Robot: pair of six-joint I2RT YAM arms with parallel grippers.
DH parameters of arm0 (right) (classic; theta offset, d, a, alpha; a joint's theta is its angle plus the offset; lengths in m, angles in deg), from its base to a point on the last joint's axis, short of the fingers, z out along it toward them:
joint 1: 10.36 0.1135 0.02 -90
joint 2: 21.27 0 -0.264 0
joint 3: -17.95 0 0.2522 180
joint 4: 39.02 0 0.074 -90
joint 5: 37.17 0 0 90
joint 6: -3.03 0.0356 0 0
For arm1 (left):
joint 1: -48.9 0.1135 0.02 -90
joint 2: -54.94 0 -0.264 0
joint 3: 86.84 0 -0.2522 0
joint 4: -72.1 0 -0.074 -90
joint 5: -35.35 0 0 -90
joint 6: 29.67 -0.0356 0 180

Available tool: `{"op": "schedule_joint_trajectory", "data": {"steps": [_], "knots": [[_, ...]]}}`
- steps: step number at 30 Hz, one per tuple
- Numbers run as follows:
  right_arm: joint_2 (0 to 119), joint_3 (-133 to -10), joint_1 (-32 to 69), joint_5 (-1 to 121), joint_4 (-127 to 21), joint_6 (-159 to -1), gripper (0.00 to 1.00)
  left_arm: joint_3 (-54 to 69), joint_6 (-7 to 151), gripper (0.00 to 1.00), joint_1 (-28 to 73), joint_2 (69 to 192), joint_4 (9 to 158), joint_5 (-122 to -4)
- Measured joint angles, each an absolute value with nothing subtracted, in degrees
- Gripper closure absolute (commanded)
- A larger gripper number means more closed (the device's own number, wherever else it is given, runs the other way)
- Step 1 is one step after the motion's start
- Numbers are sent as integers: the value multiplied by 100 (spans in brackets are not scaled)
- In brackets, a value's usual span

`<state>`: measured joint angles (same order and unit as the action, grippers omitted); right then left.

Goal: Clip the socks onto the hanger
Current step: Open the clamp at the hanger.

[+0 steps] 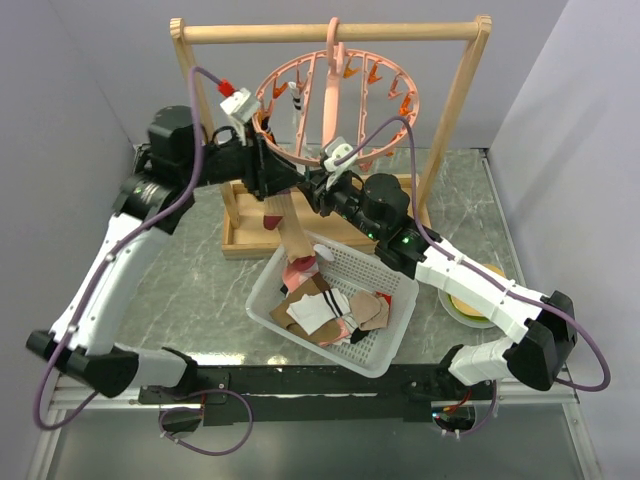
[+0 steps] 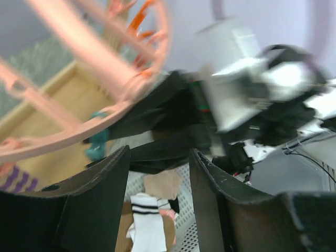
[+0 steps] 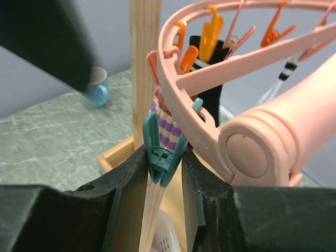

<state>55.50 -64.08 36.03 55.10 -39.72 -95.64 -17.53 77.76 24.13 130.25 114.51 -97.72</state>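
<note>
The salmon-pink ring hanger [image 1: 335,100] hangs by its hook from the wooden rack. My right gripper [image 3: 163,163] is shut on a teal clip [image 3: 157,142] under the ring's near rim. Behind that clip hangs a purple-and-cream striped sock [image 3: 168,128], whose tan length [image 1: 295,235] hangs down towards the basket. Just to the left, my left gripper [image 2: 160,157] is open with nothing between its fingers. Past it show the teal clip [image 2: 97,142] and the basket's socks, among them a white one with black stripes [image 2: 147,220]. Both grippers meet under the ring [image 1: 300,187].
A white mesh basket [image 1: 262,300] with several loose socks [image 1: 325,310] sits in front of the wooden rack [image 1: 330,33] and its tray base [image 1: 245,245]. A black sock [image 3: 207,73] and a striped one [image 1: 297,100] hang clipped on the ring. A blue cup [image 3: 98,89] stands behind.
</note>
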Motion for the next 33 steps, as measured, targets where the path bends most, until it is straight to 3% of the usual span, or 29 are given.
{"op": "schedule_joint_trajectory", "data": {"steps": [10, 26, 29, 33], "knots": [[5546, -6408, 3605, 5354, -4064, -9518, 97, -1186, 7778, 48, 2417, 13233, 11698, -8790], [5546, -6430, 3612, 5444, -4086, -9306, 95, -1191, 8065, 50, 2417, 13294, 11276, -8561], [5546, -6473, 3612, 5477, -4149, -9276, 94, -1191, 8080, 48, 2417, 13359, 11221, -8559], [5548, -6526, 3616, 5534, -4215, -9241, 94, -1193, 8063, 37, 2417, 13475, 11204, -8515]]}}
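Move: The teal clamp on the hanger's near rim, pinched by the right hand, lies about 5 cm ahead of the left hand, 3 cm to its right and 7 cm lower. It is about 1 cm ahead and 1 cm left of the right hand point, level with it. From the left hand, the hanger's centre is some 18 cm ahead and 8 cm right, slightly lower; the hanging striped sock is about 11 cm ahead, 3 cm left and 14 cm down. Left hand sinks and reaches forward, about 6 cm each, to the teal clamp still pinched by the right. ##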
